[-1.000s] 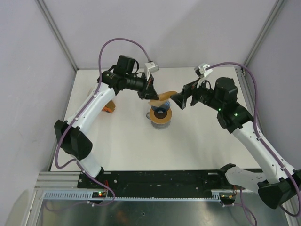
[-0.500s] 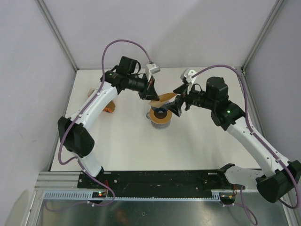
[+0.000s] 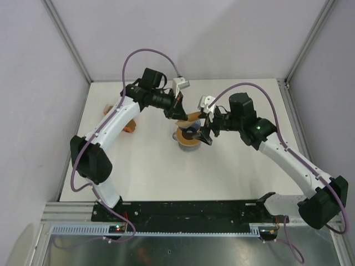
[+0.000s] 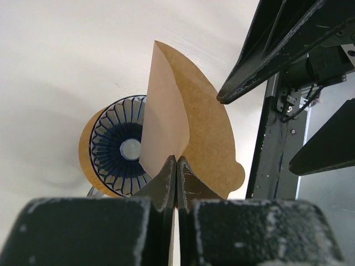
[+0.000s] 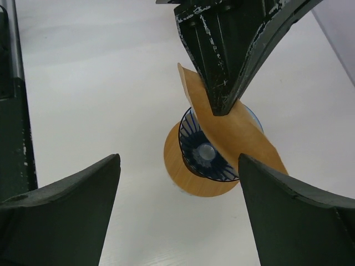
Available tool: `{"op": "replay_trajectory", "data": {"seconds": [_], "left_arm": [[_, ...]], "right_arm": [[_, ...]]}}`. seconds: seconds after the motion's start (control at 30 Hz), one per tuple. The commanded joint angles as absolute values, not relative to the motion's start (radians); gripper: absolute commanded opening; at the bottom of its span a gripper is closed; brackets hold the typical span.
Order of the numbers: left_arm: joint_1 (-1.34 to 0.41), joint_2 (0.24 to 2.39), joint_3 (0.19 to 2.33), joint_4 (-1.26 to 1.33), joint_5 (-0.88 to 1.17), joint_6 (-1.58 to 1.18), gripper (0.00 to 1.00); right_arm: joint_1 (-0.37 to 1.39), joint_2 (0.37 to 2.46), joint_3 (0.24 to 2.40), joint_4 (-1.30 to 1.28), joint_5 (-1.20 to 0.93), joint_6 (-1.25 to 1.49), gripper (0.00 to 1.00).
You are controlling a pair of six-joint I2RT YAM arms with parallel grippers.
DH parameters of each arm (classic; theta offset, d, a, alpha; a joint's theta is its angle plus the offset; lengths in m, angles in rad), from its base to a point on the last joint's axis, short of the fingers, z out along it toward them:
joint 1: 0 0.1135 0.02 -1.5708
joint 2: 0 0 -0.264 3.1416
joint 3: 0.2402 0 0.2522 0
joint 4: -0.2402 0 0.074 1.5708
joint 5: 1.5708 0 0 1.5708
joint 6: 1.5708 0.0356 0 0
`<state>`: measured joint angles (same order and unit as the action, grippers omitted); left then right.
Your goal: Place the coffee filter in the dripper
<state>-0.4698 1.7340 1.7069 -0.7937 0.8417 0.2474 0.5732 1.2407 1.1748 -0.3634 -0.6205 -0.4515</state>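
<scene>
My left gripper (image 3: 179,112) is shut on the side edge of the coffee filter (image 3: 193,116), a light-brown paper cone. It holds the filter (image 4: 191,124) edge-up just above the dripper (image 4: 117,149), a blue ribbed cone. The dripper (image 3: 189,133) sits in a flat wooden ring (image 3: 188,141) at mid-table. My right gripper (image 3: 206,129) hovers open just right of the dripper. In the right wrist view its fingers (image 5: 66,213) stand wide apart with nothing held. The filter (image 5: 247,136) hangs over the dripper (image 5: 202,152) beyond them.
An orange box-like holder (image 3: 128,127) lies at the left under my left arm. White walls with metal corner posts close in the table on three sides. The arm bases stand on a black rail (image 3: 188,210) at the near edge.
My right gripper has turned and shifted a little left, still close beside the dripper and the filter. The left gripper still holds the filter over the dripper, barely shifted.
</scene>
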Motion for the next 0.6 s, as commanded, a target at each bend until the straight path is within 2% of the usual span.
{"op": "replay_trajectory", "data": {"seconds": [0.0, 0.3, 0.37, 0.47, 0.57], "left_arm": [[-0.465, 1.719, 1.690, -0.782, 0.863, 0.284, 0.00], [-0.465, 1.704, 1.678, -0.782, 0.866, 0.306, 0.00], [-0.465, 1.702, 1.679, -0.783, 0.870, 0.309, 0.00], [-0.465, 1.700, 1.678, -0.781, 0.874, 0.318, 0.00], [-0.465, 1.699, 1.672, -0.782, 0.873, 0.325, 0.00]], "right_arm": [[0.594, 1.251, 1.201, -0.358, -0.589, -0.562, 0.92], [0.605, 1.249, 1.201, -0.357, -0.634, -0.679, 0.91], [0.609, 1.261, 1.201, -0.352, -0.645, -0.690, 0.87], [0.618, 1.288, 1.201, -0.343, -0.615, -0.699, 0.72], [0.618, 1.306, 1.201, -0.336, -0.587, -0.710, 0.68]]}}
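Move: The dripper I am taking the held coffee filter to lies about 3 cm right and 2 cm ahead of my left hand, its middle some 8 cm below, with the wooden collar under it about 12 cm below my hand. From my open right hand the filter's middle is roughly 5 cm left, 4 cm ahead and 1 cm below; the dripper is some 5 cm left and 6 cm ahead, about 10 cm down. With my right hand I roll the wrist about 10 degrees and ease some 1 cm left and 1 cm down to the filter's near side, the wide-open fingers starting to close late on, to roughly two-thirds open. My left hand keeps its pinch on the filter, sinks about 1 cm towards the dripper, then holds still there. ##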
